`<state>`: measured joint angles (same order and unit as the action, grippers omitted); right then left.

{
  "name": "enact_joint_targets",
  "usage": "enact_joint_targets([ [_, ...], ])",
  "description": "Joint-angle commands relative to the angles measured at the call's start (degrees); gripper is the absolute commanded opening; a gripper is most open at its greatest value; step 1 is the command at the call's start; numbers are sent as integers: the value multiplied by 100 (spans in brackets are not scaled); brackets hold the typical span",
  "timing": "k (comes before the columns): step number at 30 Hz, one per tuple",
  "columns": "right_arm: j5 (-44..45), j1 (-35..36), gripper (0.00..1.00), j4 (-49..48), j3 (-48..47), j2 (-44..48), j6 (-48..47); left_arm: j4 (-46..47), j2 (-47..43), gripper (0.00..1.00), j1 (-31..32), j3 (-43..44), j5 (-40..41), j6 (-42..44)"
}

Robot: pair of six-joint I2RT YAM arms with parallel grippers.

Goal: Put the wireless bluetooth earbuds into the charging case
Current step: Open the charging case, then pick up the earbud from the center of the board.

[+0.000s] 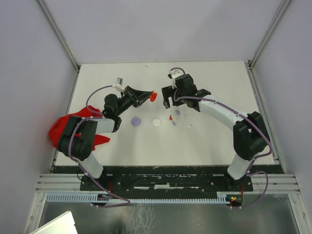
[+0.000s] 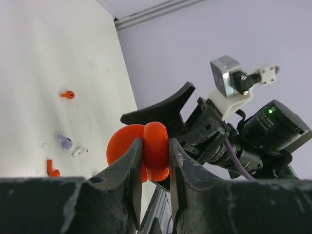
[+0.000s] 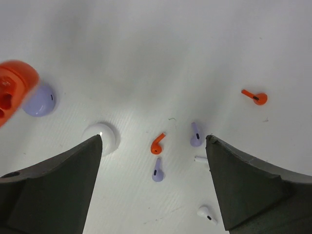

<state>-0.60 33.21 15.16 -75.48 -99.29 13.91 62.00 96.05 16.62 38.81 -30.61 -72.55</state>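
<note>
My left gripper (image 1: 147, 96) is shut on a red charging case (image 1: 153, 96) and holds it above the table; its fingers pinch one half of the case (image 2: 156, 146), which looks hinged open. The same case shows at the left edge of the right wrist view (image 3: 14, 92). My right gripper (image 3: 154, 137) hangs open over the earbuds: a red one (image 3: 157, 145), two lilac ones (image 3: 157, 171) (image 3: 195, 136), two white ones (image 3: 206, 213) (image 3: 201, 158), and a second red one (image 3: 256, 97) farther off. Nothing is between its fingers.
A lilac round disc (image 1: 137, 121) and a white round disc (image 1: 156, 123) lie on the white table (image 1: 219, 141) left of the earbuds. A red cloth (image 1: 63, 127) is bunched at the left edge by the left arm. Walls enclose the table's sides.
</note>
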Motion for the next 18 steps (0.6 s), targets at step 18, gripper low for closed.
enact_joint_targets([
  [18,414,-1003,65,1645,-1437,-1252,442,856,146,3,-194,-317,-144,-609],
])
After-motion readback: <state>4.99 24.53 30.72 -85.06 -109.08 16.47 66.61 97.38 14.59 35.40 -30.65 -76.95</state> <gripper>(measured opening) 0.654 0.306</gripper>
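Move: From my right hand, the far orange earbud lies about 11 cm ahead, 8 cm to the right and 13 cm below. Nearer in on the table are the lilac earbud, 4 cm ahead and 5 cm right, and the white earbud, 2 cm ahead and 8 cm right; the opened orange case is some 6 cm left, 1 cm back and 5 cm above. From my left hand that far earbud is roughly 12 cm ahead, 14 cm right and 19 cm below. I swing my empty right hand away from the open case, about 8 cm to the right, then increasingly down and forward towards the far orange earbud, sinking 5 cm in all. Meanwhile its fingers narrow from wide open to about two thirds, tipping further down and turning some 15 degrees clockwise. My left hand keeps its pinch on the case, easing slightly left and down. ##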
